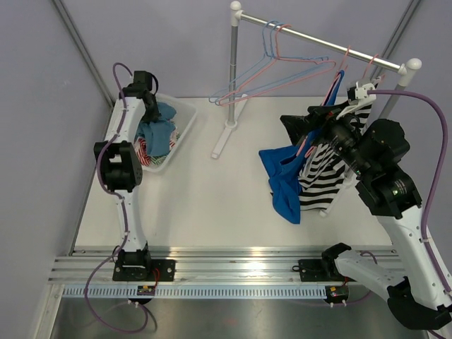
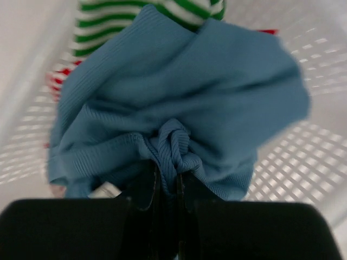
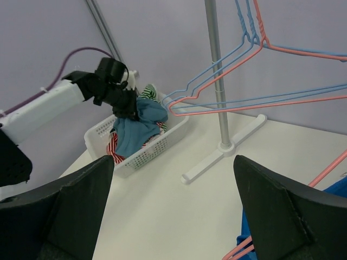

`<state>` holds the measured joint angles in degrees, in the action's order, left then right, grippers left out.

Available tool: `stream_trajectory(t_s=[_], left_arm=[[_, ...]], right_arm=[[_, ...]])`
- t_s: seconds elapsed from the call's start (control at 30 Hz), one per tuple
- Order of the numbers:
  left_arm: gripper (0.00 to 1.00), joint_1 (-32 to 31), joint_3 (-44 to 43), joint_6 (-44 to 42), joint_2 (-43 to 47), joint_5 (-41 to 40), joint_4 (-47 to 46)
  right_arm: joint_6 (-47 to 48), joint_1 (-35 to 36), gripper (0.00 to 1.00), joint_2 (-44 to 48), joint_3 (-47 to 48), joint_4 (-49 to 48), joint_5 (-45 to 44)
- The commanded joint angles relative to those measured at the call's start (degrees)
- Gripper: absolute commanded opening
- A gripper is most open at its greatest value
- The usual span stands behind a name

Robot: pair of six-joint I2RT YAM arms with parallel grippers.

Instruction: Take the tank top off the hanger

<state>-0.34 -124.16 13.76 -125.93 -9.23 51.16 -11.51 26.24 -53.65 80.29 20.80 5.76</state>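
A slate-blue ribbed tank top lies bunched over the white basket, and my left gripper is shut on a fold of it. From above, that gripper sits over the basket at the back left. A bright blue garment and a black-and-white striped one hang from hangers on the right end of the rail. My right gripper stands open and empty beside them, with a pink hanger at its lower right.
Three bare hangers, two blue and one pink, hang near the rail's left post, whose foot rests on the table. The basket also holds green-striped and red-striped clothes. Grey walls close in both sides.
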Motion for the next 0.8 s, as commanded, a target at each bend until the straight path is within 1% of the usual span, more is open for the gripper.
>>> stream_trajectory(t_s=[0.0, 0.03, 0.07, 0.17, 0.23, 0.3, 0.33, 0.4, 0.43, 0.5, 0.53, 0.57, 0.63, 0.67, 0.7, 0.73, 0.77], left_arm=[[0.00, 0.3, -2.7, 1.5, -7.3, 2.0, 3.4], [0.00, 1.7, -3.4, 1.7, -9.3, 2.9, 4.2], [0.00, 1.7, -4.3, 1.8, -12.2, 5.9, 5.7], [0.00, 2.2, -6.5, 2.3, -14.6, 9.0, 6.9], [0.00, 2.1, -6.4, 2.5, -13.3, 8.9, 6.5], [0.06, 2.1, -5.8, 2.4, -9.7, 9.0, 5.9], [0.12, 2.2, -5.0, 2.4, -7.9, 8.9, 5.6], [0.20, 2.2, -4.9, 2.4, -3.7, 8.9, 5.4], [0.35, 2.3, -5.0, 2.4, -2.3, 8.9, 5.3], [0.49, 2.4, -5.1, 2.4, 1.5, 10.9, 5.4], [0.62, 2.6, -6.2, 2.3, 2.4, 11.8, 6.2], [0.67, 2.9, -7.0, 2.5, 3.2, 12.8, 6.8], [0.74, 3.6, -7.9, 2.8, 5.9, 14.1, 7.6], [0.83, 3.9, -7.9, 3.0, 7.1, 14.6, 7.6], [0.88, 4.2, -7.8, 3.3, 8.2, 15.0, 7.5], [0.99, 4.4, -7.7, 3.6, 10.7, 17.2, 7.0], [0.99, 4.4, -7.6, 3.6, 11.8, 18.8, 6.9]], right_arm=[[1.0, 0.2, 1.00, -0.8, 0.5, -2.6, 1.7], [0.9, 0.2, 0.99, -0.8, 0.7, -2.3, 1.8], [0.8, 0.2, 1.00, -1.0, 0.8, -2.3, 2.1], [0.4, 0.3, 0.99, -1.1, 1.4, -2.2, 2.6], [0.3, 0.2, 1.00, -1.5, 1.8, -2.0, 2.6], [0.2, 0.2, 1.00, -1.7, 2.3, -1.6, 2.7], [0.1, 0.3, 0.99, -2.0, 2.9, -1.3, 2.8], [-0.3, 0.3, 0.99, -2.5, 3.6, -0.8, 2.8], [-0.4, 0.2, 1.00, -2.8, 4.2, -0.7, 2.6], [-1.0, 0.2, 0.99, -3.9, 5.2, 0.7, 0.2], [-1.1, 0.2, 0.99, -4.4, 5.7, 1.6, -2.6], [-1.5, 0.3, 0.99, -4.8, 6.3, 2.6, -3.8], [-1.7, 0.3, 0.99, -6.4, 7.7, 5.2, -6.3], [-1.9, 0.2, 0.99, -6.7, 8.0, 5.8, -7.4], [-2.1, 0.2, 1.00, -7.2, 8.2, 6.4, -8.0], [-2.5, 0.2, 0.99, -7.3, 8.1, 6.2, -8.7], [-2.7, 0.1, 1.00, -7.1, 8.0, 5.8, -8.7]])
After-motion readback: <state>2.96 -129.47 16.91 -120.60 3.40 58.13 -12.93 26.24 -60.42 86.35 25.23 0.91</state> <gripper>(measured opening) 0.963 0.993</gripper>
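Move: The left gripper holds the grey-blue tank top above the basket, whose middle is about 3 cm nearer the base, 4 cm to the right and some 11 cm below it. In the basket the green-striped top lies about 7 cm ahead and 3 cm left, the red-striped one mostly 11 cm back and level sideways, both 11 cm down. From the right hand the basket is roughly 24 cm ahead, 41 cm left and 42 cm below. Sink the left gripper about 10 cm straight down into the basket with the tank top still pinched, tipping the fingers steeper by some 10 degrees. Start easing up, then open wide to let the cloth go and climb clear, well above the starting height and slightly back, left side of the hand rolling down. Late on, ease the open right hand 3 cm forward. ##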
